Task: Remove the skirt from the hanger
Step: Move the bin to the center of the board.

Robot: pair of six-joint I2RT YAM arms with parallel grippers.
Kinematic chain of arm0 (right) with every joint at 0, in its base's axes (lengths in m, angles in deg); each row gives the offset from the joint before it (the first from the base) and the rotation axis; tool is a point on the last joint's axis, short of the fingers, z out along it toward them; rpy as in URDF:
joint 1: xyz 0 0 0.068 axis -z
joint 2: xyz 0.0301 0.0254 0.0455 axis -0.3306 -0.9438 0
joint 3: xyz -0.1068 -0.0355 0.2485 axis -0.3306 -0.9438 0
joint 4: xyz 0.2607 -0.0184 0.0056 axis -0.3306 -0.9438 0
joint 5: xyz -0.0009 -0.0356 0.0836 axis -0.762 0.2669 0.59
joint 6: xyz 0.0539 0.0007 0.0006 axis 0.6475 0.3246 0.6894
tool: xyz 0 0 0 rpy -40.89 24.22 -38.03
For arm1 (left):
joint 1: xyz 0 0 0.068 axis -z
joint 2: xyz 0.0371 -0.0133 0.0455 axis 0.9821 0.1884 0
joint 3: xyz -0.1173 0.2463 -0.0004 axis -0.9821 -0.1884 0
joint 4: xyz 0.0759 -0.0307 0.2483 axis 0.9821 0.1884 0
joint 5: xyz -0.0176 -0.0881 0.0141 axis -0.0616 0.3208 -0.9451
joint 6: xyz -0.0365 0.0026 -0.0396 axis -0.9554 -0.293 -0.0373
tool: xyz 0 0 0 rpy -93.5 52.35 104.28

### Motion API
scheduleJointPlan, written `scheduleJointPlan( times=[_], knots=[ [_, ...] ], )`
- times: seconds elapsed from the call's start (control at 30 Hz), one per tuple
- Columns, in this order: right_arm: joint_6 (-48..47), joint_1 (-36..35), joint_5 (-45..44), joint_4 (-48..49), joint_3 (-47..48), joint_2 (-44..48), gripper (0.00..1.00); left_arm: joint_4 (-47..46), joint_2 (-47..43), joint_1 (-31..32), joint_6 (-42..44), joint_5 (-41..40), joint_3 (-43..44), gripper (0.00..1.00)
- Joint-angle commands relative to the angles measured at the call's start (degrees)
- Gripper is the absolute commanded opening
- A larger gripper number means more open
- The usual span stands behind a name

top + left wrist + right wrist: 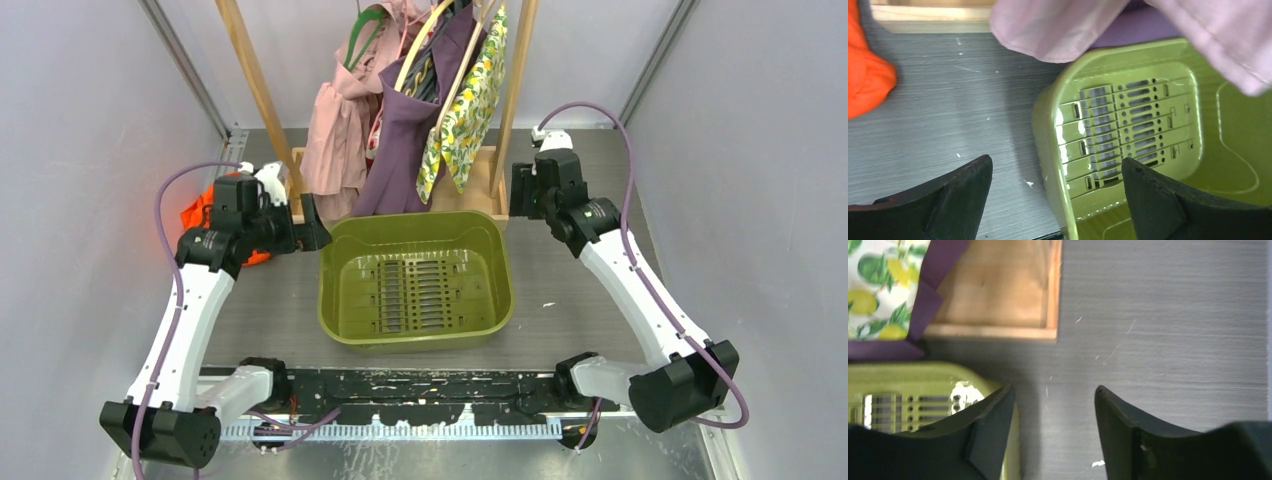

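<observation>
Several garments hang on hangers from a wooden rack at the back, among them a pink one (335, 130), a purple one (410, 130) and a lemon-print one (468, 105). I cannot tell which of them is the skirt. My left gripper (312, 236) is open and empty, well above the table by the green basin's back-left corner, just below the pink hem (1048, 30). My right gripper (520, 192) is open and empty beside the rack's right post, over bare table near the basin's back-right corner. The lemon print (873, 290) and the purple hem (923, 295) show at the top left of the right wrist view.
A green slotted basin (420, 225) stands mid-table in front of the rack; its rim (1048, 130) lies between my left fingers in that view. The rack's wooden base (998, 290) sits behind the basin. An orange cloth (200, 215) lies at the left, behind my left arm.
</observation>
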State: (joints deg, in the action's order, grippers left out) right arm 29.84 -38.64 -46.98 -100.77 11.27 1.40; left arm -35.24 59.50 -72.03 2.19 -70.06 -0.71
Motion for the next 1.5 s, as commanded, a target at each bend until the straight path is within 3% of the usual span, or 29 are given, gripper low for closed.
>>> scheduleJointPlan(
  times=[0.0,0.13,0.17,0.8,1.47],
  knots=[
    [1.7,-3.4,4.4,-6.4,1.9,1.5,0.58,-4.6,-3.6,0.8,1.6,5.8,0.1,0.99],
    [3.5,-5.6,8.0,-9.2,2.9,1.9,0.28,-4.7,-3.8,0.9,0.7,7.3,-1.7,0.99],
    [3.9,-5.9,9.0,-9.7,3.0,1.8,0.26,-4.9,-3.9,0.9,0.2,7.5,-2.2,1.00],
    [2.3,-16.3,12.9,-7.9,5.3,-10.9,0.22,-5.3,-2.7,1.2,-1.1,4.7,-4.2,0.99],
    [-2.2,-16.3,-13.6,6.3,0.4,-19.1,0.18,-5.0,-0.9,1.2,-0.7,2.8,-2.3,0.99]
  ],
)
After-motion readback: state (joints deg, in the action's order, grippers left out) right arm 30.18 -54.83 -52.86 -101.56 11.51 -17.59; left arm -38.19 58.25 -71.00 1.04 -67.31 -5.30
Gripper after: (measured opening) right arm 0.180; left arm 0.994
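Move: The right hand hovers just outside the bin's right side; the bin's middle lies about 22 cm to its left, 10 cm back and 16 cm below. The rack base's near right corner is some 3 cm ahead, 4 cm left and 20 cm below; the lemon skirt's lower end hangs roughly 17 cm left, 3 cm ahead and 8 cm below. From the left hand the bin's middle is about 20 cm right, 5 cm back, 14 cm below. Right hand, fingers closing, swings left and back, then forward-right, sinking about 11 cm into the bin's far-right corner. ##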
